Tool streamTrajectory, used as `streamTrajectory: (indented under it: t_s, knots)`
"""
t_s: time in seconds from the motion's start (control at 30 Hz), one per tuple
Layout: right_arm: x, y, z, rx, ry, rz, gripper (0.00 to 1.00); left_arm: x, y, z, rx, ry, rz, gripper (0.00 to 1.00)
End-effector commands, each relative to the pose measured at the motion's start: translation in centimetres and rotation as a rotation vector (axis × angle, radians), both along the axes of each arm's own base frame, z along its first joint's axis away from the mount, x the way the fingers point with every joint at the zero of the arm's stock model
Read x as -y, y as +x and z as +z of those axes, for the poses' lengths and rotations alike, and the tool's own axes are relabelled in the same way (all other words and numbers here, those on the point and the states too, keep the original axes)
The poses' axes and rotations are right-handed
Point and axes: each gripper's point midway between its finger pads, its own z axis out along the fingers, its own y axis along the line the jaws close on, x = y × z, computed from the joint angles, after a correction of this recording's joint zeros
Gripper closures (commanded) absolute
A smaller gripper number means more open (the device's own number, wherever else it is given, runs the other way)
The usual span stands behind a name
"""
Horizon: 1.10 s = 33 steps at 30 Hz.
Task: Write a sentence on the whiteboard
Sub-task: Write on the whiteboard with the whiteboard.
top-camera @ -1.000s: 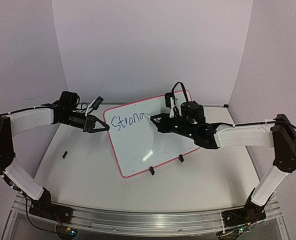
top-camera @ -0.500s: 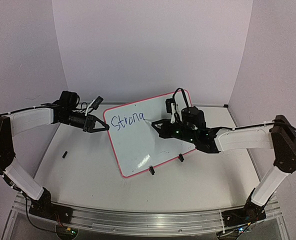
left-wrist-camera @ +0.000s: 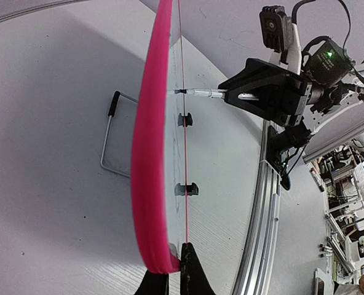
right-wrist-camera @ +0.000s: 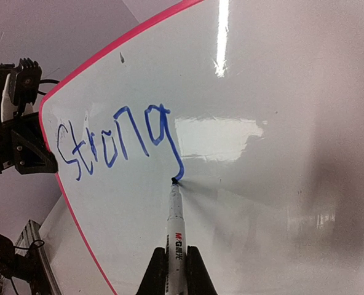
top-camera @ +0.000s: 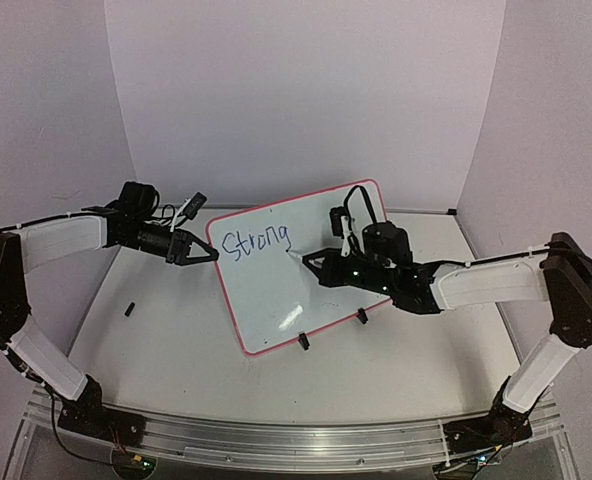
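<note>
The whiteboard point(top-camera: 276, 295) stands tilted on the table, with a red-pink rim and two black clip feet point(top-camera: 302, 341). Blue lettering reading "Strong" point(top-camera: 256, 242) runs along its upper left. My left gripper point(top-camera: 208, 256) is shut on the board's left rim point(left-wrist-camera: 150, 153), fingertips pinching the edge point(left-wrist-camera: 174, 261). My right gripper point(top-camera: 311, 258) is shut on a white marker point(right-wrist-camera: 174, 227). The marker's tip touches the board at the end of the g's tail point(right-wrist-camera: 173, 180). Of the sentence, only this one word point(right-wrist-camera: 114, 144) shows.
A small black cap-like piece point(top-camera: 129, 309) lies on the table left of the board. A wire stand point(left-wrist-camera: 108, 141) is behind the board. White walls close in the back and both sides. An aluminium rail point(top-camera: 276, 440) runs along the near edge.
The right gripper has drawn the marker down and toward the near side, adding the tail that turns the last letter into a g. The left gripper and the board have stayed still.
</note>
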Motion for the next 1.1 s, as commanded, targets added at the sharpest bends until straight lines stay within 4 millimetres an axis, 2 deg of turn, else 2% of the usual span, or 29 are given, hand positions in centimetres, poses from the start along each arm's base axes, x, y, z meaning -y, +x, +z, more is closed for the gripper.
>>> streamTrajectory:
  t_s: [0.0, 0.17, 0.3, 0.5, 0.67, 0.9, 1.07]
  knots:
    - [-0.6, -0.8, 0.0, -0.011, -0.003, 0.022, 1.0, 0.2, 1.0, 1.8, 0.145, 0.011, -0.012, 1.0]
    - [-1.6, -0.6, 1.5, 0.017, 0.026, 0.036, 1.0, 0.2, 1.0, 1.8, 0.144, 0.01, -0.013, 1.0]
    - [-1.9, -0.1, 4.8, 0.08, 0.083, 0.028, 1.0, 0.1, 1.0, 1.7, 0.142, 0.011, -0.012, 1.0]
    - [-0.7, -0.1, 8.5, 0.169, 0.092, -0.003, 1.0, 0.1, 1.0, 1.8, 0.146, 0.011, -0.012, 1.0]
    - [0.3, 0.1, 9.0, 0.187, 0.072, -0.022, 1.0, 0.2, 1.0, 1.8, 0.146, 0.01, -0.013, 1.0]
    - [2.2, 0.7, 8.4, 0.173, 0.067, -0.036, 1.0, 0.2, 1.0, 1.9, 0.145, 0.009, -0.012, 1.0]
    - [2.5, 1.2, 7.9, 0.165, 0.06, -0.031, 1.0, 0.1, 1.0, 2.0, 0.149, 0.009, -0.011, 1.0]
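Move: My right hand holds the marker with its tip at the end of the tail of the "g"; that letter's middle lies about 5 cm ahead and 7 cm left of the hand, about level. The "S" stands some 18 cm left and 2 cm ahead, level too; the board's top edge above the "g" is roughly 10 cm ahead, 6 cm left and 8 cm up. From my left hand on the board's left edge, the "g" lies about 5 cm ahead, 14 cm to the right, level. I ease my right hand about 1 cm back and to the left at the foot of the "g", then take the marker off the board and raise it some 7 cm, tipping the fingers up slightly. As the rise slows, I swing about 3 cm right and a little forward. My right fingers keep the marker, and my left hand stays still on the board's left edge. ##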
